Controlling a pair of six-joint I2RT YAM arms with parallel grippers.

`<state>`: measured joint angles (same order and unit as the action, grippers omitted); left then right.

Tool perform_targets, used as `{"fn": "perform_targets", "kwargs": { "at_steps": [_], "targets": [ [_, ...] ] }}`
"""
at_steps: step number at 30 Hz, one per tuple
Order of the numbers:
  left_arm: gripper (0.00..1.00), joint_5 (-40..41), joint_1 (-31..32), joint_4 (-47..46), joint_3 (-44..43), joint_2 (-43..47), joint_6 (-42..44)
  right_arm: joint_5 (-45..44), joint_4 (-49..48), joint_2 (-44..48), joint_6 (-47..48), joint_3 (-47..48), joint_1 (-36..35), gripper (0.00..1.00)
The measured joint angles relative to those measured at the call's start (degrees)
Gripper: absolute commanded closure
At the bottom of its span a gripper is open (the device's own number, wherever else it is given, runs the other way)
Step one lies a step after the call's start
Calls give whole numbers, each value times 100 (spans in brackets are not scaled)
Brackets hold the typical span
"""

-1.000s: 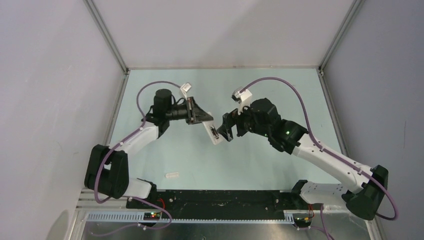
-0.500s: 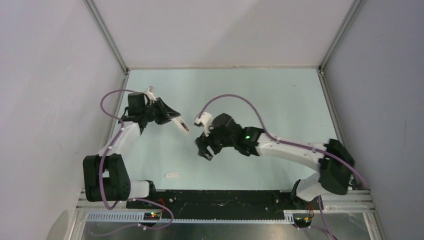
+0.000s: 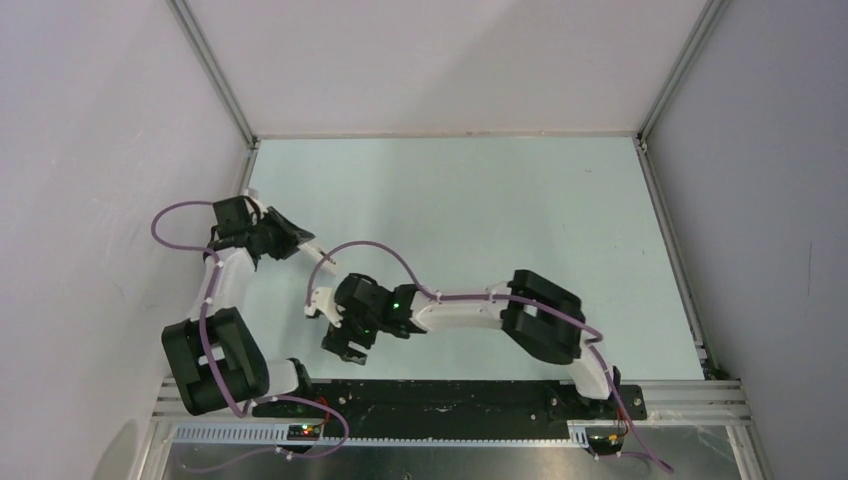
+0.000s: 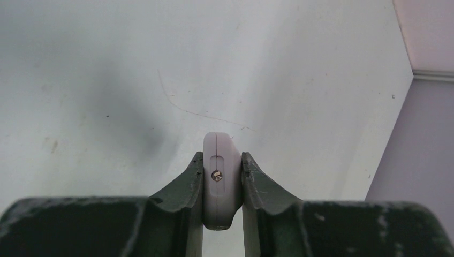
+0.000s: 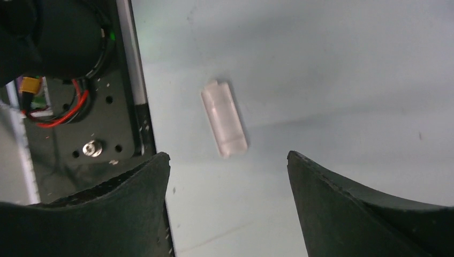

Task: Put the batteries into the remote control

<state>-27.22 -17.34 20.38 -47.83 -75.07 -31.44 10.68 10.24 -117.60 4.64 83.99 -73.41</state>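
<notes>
The white remote control [image 4: 220, 179] shows end-on in the left wrist view, clamped between the two dark fingers of my left gripper [image 4: 221, 171]. From above, the left gripper [image 3: 300, 243] holds the remote control [image 3: 320, 255] over the left side of the table, close to the wall. My right gripper [image 3: 340, 348] reaches across to the near left and is open with nothing between its fingers. In the right wrist view, the right gripper [image 5: 228, 155] hovers just short of a small flat white cover strip [image 5: 224, 119] lying on the table. The batteries are out of view.
The black base rail [image 5: 101, 107] with red wires runs beside the cover strip, close to my right gripper's left finger. Seen from above, the rail [image 3: 450, 400] lines the near edge. An aluminium frame post [image 3: 232, 215] and the wall stand just left of my left gripper.
My left arm has swung left toward the wall, carrying the remote control. My right arm has swept from the table's middle to the near left, over the cover strip, with its jaws staying open.
</notes>
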Motion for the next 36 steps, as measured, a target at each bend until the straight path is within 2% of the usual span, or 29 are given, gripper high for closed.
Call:
{"fn": "perform_targets", "kwargs": {
  "at_steps": [4, 7, 13, 25, 36],
  "targets": [
    [100, 212, -175, 101, 20, 114, 2, 87, 216, -678, 431, 761, 17, 25],
    [100, 389, -273, 142, 50, 249, 0, 131, 374, -940, 629, 1071, 57, 38],
    [100, 557, -431, 184, 66, 284, -9, 166, 662, -1215, 927, 1443, 87, 43],
    [100, 564, -656, 208, 66, 155, -20, 238, 599, -1147, 1080, 1272, 11, 58],
    [100, 472, -678, 205, 66, 81, -57, -444, 304, -321, 1191, 20, 13, 64]
  ]
}}
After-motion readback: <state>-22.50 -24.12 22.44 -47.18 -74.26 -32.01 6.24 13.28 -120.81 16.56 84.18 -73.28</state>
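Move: Low in front of the right hand, the white battery cover lies on the table about 4 cm to its left, level with it fore and aft and some 4 cm below. The table's near edge runs roughly 6 cm behind the cover. The remote, still held in the left hand, is around 18 cm ahead of the right hand, 8 cm to its left and slightly higher. From the left hand the cover lies about 21 cm back, 9 cm right and 11 cm below. Reaching down and left by about 3 cm each, with a little forward, the right hand comes down onto the battery cover while its wide-open fingers close to under half. Staying low, it then goes back right nearly 5 cm and slightly forward, dragging the cover with its fingertips. The left hand keeps its grip on the remote and carries it about 5 cm left, turning some 10 degrees counter-clockwise. ##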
